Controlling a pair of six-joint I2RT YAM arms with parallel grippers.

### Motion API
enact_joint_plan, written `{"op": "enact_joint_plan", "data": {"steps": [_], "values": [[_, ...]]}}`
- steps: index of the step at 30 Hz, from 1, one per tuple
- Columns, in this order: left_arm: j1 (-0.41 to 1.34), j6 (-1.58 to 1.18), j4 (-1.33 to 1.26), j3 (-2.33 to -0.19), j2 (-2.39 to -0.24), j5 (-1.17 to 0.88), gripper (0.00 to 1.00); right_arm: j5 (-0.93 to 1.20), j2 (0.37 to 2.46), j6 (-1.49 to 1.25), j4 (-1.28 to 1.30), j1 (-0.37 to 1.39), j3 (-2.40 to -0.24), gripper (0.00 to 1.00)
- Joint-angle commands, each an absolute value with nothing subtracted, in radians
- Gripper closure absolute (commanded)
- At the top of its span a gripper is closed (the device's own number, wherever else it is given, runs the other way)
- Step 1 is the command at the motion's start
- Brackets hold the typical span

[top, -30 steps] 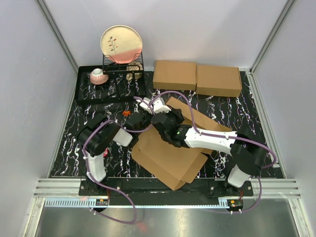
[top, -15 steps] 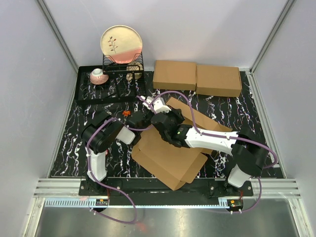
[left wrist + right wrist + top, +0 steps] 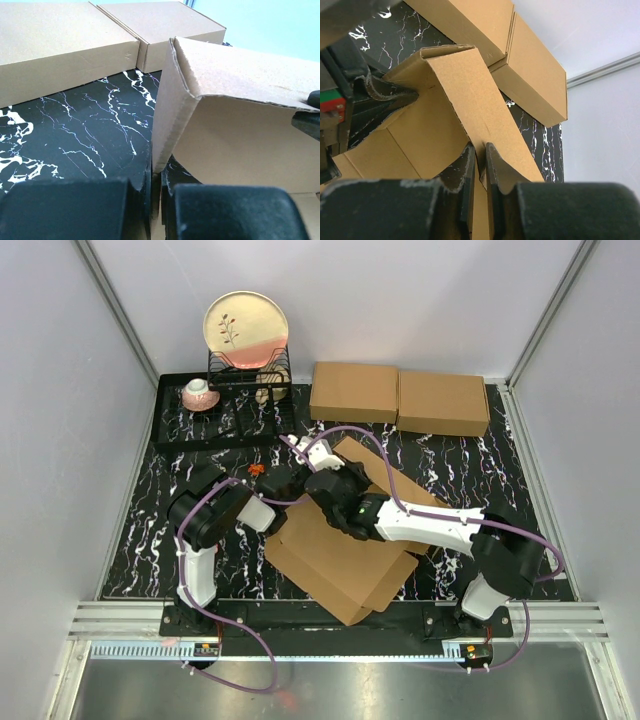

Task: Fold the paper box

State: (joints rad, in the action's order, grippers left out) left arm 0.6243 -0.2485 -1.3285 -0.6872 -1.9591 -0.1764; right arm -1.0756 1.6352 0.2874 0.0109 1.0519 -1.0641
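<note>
The paper box (image 3: 340,560) lies half-folded on the black marbled mat, its brown flaps raised at the far end. My left gripper (image 3: 306,456) reaches in from the left and is shut on the edge of a raised flap (image 3: 167,120). In the left wrist view that gripper (image 3: 159,172) pinches the corrugated edge between its fingers. My right gripper (image 3: 328,482) lies across the box from the right. In the right wrist view the right gripper (image 3: 480,155) is shut on a narrow folded flap (image 3: 470,95) of the paper box (image 3: 425,135).
Two flat brown boxes (image 3: 355,390) (image 3: 443,402) lie side by side at the back of the mat. A black tray (image 3: 215,428) at the back left holds a wire rack (image 3: 250,372) with a plate (image 3: 246,328) and a cup (image 3: 199,393). White walls enclose the table.
My left gripper has moved slightly right and gone from open to shut on the flap's edge. The right gripper has kept its hold, and the box has barely shifted.
</note>
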Motion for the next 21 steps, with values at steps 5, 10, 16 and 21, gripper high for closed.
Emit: {"op": "enact_joint_plan", "data": {"steps": [5,10,16,21], "values": [[0.615,-0.249,-1.669,-0.690,-1.959,-0.123,1.00,-0.999,1.632,0.258,0.074,1.077,-1.055,1.00],[0.617,-0.229,-1.666,-0.675,-1.948,-0.089,1.00,-1.006,1.629,0.252,0.077,1.078,-1.058,1.00],[0.617,-0.212,-1.667,-0.660,-1.937,-0.071,1.00,-1.020,1.582,0.259,0.049,1.081,-1.052,0.63],[0.617,-0.210,-1.666,-0.653,-1.934,-0.055,1.00,-1.034,1.542,0.301,0.026,1.088,-1.071,0.47]]}}
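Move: The left fingers have the paper box's end flap between them. From that hand the box's raised corner is some 4 cm ahead, 3 cm right and 4 cm higher. The right fingers hold the folded-over long wall at its edge. From the right hand that corner lies about 6 cm ahead and 3 cm left, at its own height. The left brown carton is roughly 17 cm ahead and 2 cm left of the right hand, the right carton 17 cm ahead and 17 cm right, both about 12 cm lower. The right hand's pinch on the long wall's folded edge ends: after holding almost still, its fingers open to about half, still straddling the panel, while the hand eases back and to its left by about half a centimetre. The left hand keeps the end flap firmly shut between its fingers and stays in place, its wrist turning only a few degrees. ##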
